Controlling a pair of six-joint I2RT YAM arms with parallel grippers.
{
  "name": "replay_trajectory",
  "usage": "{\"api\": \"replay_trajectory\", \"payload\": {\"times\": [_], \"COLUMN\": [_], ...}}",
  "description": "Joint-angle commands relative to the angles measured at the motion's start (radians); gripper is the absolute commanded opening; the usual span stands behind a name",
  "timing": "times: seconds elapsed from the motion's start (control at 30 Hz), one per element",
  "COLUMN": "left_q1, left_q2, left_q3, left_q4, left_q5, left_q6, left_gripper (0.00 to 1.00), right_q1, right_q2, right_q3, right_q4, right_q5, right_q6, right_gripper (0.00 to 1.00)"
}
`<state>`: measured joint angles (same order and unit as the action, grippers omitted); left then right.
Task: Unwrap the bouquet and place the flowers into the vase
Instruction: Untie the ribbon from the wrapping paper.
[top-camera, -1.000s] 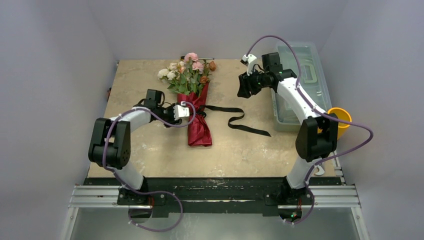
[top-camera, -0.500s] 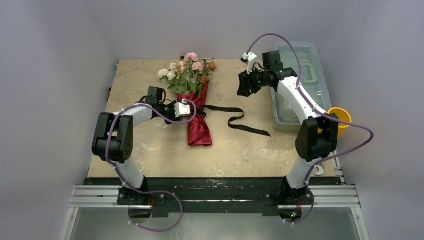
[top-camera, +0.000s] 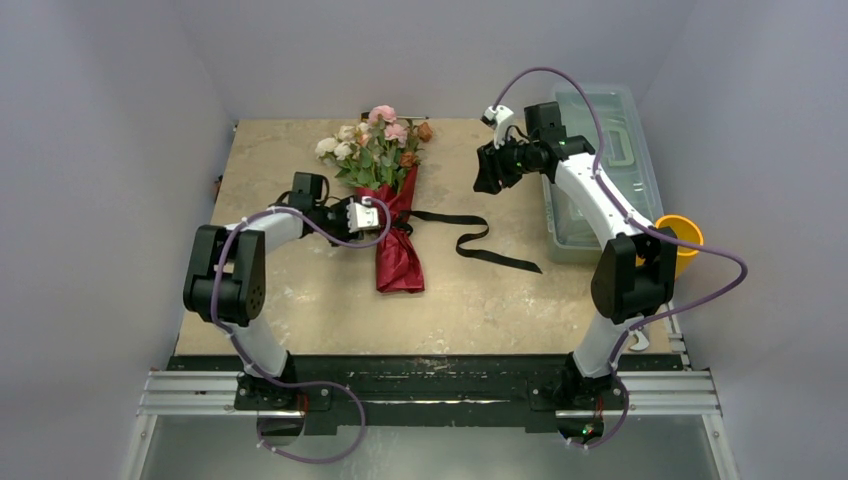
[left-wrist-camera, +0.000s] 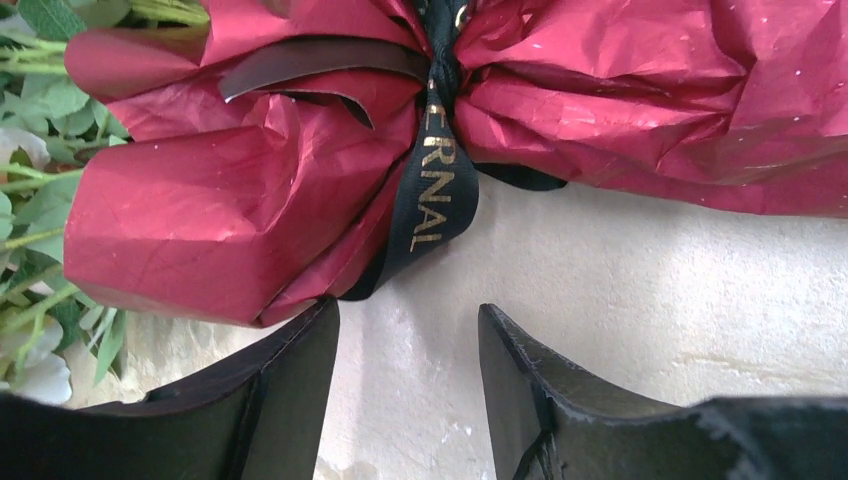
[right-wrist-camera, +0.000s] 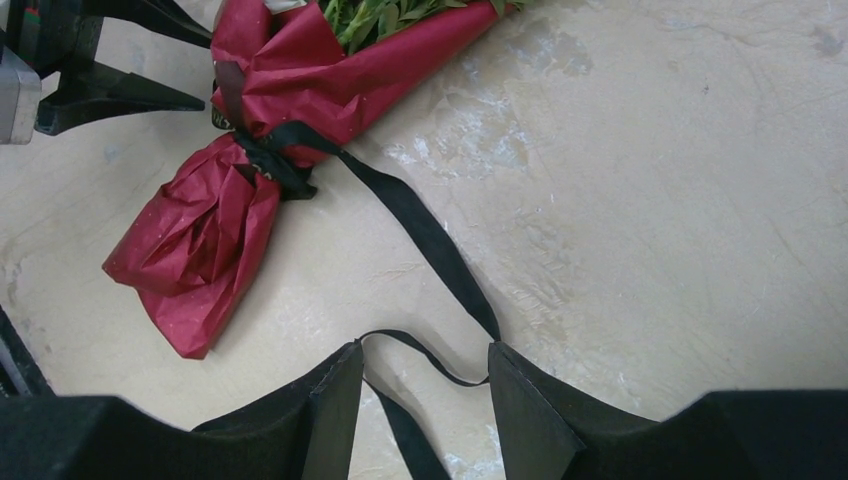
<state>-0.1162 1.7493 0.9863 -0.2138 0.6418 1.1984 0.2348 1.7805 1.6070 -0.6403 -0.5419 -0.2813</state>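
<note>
The bouquet (top-camera: 392, 205) lies on the table, flowers (top-camera: 375, 140) at the far end, still in its maroon paper (left-wrist-camera: 250, 210) and tied at the waist with a black ribbon (left-wrist-camera: 435, 190) with gold lettering. My left gripper (top-camera: 377, 216) sits low at the bouquet's left side, right at the knot. In the left wrist view the left gripper (left-wrist-camera: 408, 310) is open, with only bare table between its fingers. The right gripper (top-camera: 484, 172) hangs above the table, open and empty (right-wrist-camera: 422, 350), over the ribbon's loose tail (right-wrist-camera: 430, 240). The yellow vase (top-camera: 681, 236) stands at the right edge behind the right arm.
A clear plastic box with a handle (top-camera: 600, 160) stands at the back right, next to the right arm. The ribbon's tail (top-camera: 480, 245) trails rightwards across the tabletop (top-camera: 300, 300). Grey walls close in the left, right and far sides.
My left gripper has edged towards the bouquet's knot and opened slightly wider. The right arm shifted very little. The bouquet has not moved.
</note>
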Motion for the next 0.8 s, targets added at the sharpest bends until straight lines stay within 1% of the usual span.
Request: {"api": "replay_trajectory", "payload": {"times": [0.0, 0.2, 0.43, 0.57, 0.63, 0.7, 0.73, 0.77], "left_q1": [-0.03, -0.039, -0.051, -0.058, -0.068, -0.085, -0.092, -0.098], "left_q2": [0.016, 0.039, 0.057, 0.066, 0.072, 0.075, 0.073, 0.068], "left_q3": [0.0, 0.008, 0.004, -0.01, -0.011, -0.016, -0.018, -0.019], "left_q4": [0.06, 0.072, 0.032, 0.073, 0.097, 0.123, 0.129, 0.128], "left_q5": [0.032, 0.031, 0.032, 0.026, 0.016, -0.007, -0.014, -0.021], "left_q6": [0.026, 0.023, 0.045, 0.025, 0.007, -0.011, -0.023, -0.032], "left_gripper": [0.53, 0.5, 0.4, 0.42, 0.41, 0.36, 0.31, 0.22], "right_q1": [0.004, 0.004, 0.004, 0.004, 0.004, 0.004, 0.004, 0.003], "right_q2": [-0.001, -0.001, 0.018, 0.026, 0.028, 0.027, 0.025, 0.024], "right_q3": [0.021, 0.018, 0.04, 0.046, 0.044, 0.037, 0.032, 0.025], "right_q4": [-0.025, -0.033, -0.043, -0.049, -0.053, -0.051, -0.047, -0.041], "right_q5": [-0.023, -0.018, -0.012, -0.01, -0.014, -0.021, -0.025, -0.032], "right_q6": [-0.014, -0.013, -0.01, -0.009, -0.003, 0.003, 0.008, 0.014], "right_gripper": [0.54, 0.54, 0.54, 0.54, 0.54, 0.54, 0.54, 0.54]}}
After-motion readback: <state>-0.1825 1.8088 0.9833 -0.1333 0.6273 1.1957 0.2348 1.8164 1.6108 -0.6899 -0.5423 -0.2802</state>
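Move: The left hand hovers open just left of the bouquet; the printed black ribbon loop lies about 4 cm to its right, 1 cm ahead and 2 cm lower. The knot is some 8 cm right and 1 cm ahead, the flower heads about 18 cm ahead and 4 cm right, and the loose ribbon tail's middle about 27 cm right, level with it. From the right hand the loop is about 25 cm left, 4 cm back, 17 cm down. The left hand brings its fingertips around the end of the ribbon loop beside the wrapping, one finger coming against the ribbon, as it slides about 2.5 cm right and sinks 1.5 cm, half closing and nudging the bouquet along. The empty right hand stays open and sinks about 2 cm, tipping slightly down. ##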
